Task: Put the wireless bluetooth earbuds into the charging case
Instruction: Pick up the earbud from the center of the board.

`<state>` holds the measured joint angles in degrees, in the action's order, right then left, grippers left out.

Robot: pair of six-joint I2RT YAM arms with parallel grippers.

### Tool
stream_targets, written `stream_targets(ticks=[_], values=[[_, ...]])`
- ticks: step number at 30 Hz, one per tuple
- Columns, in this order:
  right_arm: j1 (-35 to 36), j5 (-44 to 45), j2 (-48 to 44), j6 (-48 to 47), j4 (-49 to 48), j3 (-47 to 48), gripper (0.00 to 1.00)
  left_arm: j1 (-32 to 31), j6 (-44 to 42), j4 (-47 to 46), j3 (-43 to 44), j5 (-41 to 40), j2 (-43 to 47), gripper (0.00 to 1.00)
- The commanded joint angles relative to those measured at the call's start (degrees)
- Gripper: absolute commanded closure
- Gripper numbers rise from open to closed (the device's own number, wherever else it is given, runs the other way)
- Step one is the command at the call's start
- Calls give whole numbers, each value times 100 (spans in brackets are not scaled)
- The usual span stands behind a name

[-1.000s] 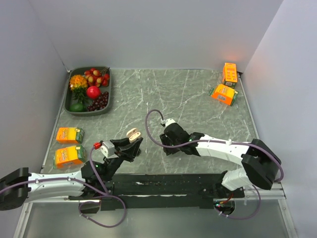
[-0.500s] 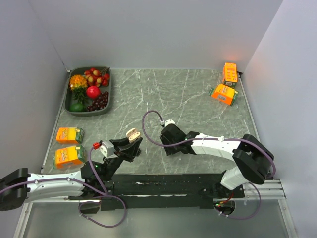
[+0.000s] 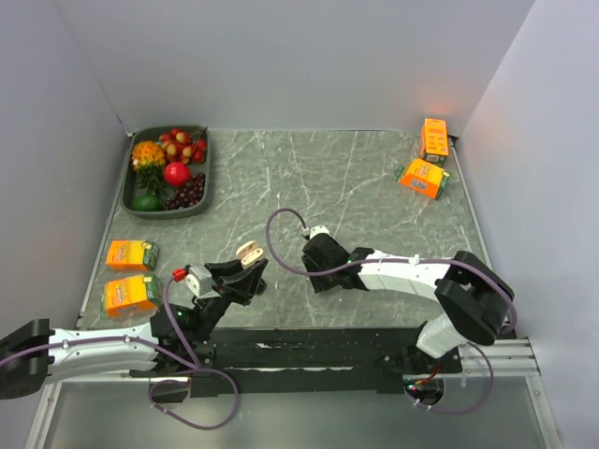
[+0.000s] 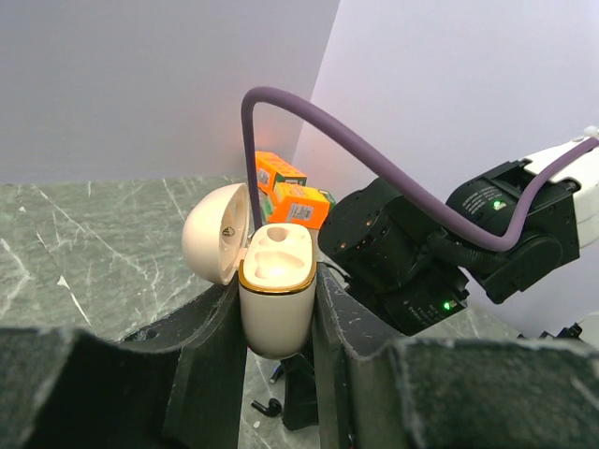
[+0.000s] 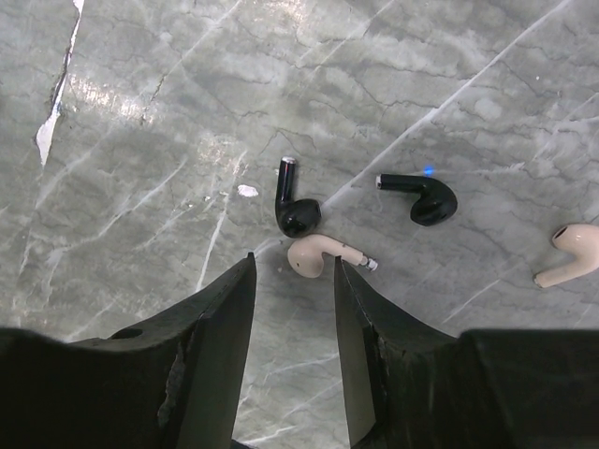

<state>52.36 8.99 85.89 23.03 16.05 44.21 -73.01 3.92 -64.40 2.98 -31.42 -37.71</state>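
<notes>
My left gripper [image 4: 276, 297] is shut on the cream charging case [image 4: 274, 309], which stands upright with a gold rim and its lid [image 4: 215, 234] open; from above the case [image 3: 248, 253] sits left of the right wrist. My right gripper [image 5: 294, 264] hangs open just above the table. Two black earbuds [image 5: 298, 213] [image 5: 427, 198] lie on the marble beyond its fingertips. A cream earbud [image 5: 316, 254] lies between the tips, and another [image 5: 571, 254] lies at the right edge. One black earbud [image 4: 266, 408] shows under the case in the left wrist view.
A grey tray [image 3: 207, 164] of fruit stands at the back left. Two orange cartons [image 3: 131, 254] [image 3: 129, 294] lie at the left edge and two orange boxes [image 3: 433, 138] [image 3: 421, 178] at the back right. A purple cable [image 3: 281, 229] loops above the right wrist.
The right wrist has sunk a little toward the table. The left gripper with the case has stayed in place. Neither grip has changed.
</notes>
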Motion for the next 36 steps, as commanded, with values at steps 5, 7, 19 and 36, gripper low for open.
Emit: stream_targets(ticks=[5, 7, 19, 36], values=[[38, 50, 271, 0, -94, 282, 55, -37, 65, -99, -747, -66, 80, 99], [29, 50, 306, 0, -102, 273, 55, -38, 73, -90, -755, -66, 62, 99], [38, 67, 297, 18, -94, 229, 70, -38, 109, -37, -747, -75, 98, 99], [73, 15, -1011, 9, 502, 281, 100, -37, 109, -99, -703, -136, 19, 99]])
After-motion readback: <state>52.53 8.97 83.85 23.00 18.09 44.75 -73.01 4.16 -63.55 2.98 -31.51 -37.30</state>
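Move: The white earbud aimed at lies right between the right hand's open fingertips, about 1 cm below the hand point. A black earbud almost touches it, 1 cm ahead and 1 cm left of the hand. A second black one is some 3 cm ahead and 2 cm right, and the other white one roughly 2 cm ahead and 6 cm right, all on the table. From the left hand, the aimed-at earbud is about 5 cm ahead, 11 cm right and 24 cm below. The right fingertips pinch the white earbud by its rounded head: the hand first eases straight down just under 1 cm, stays there while the fingers close from about half open to a quarter, then starts straight up at the very end, rising nearly 2 cm with the grip kept and the wrist barely turning. ##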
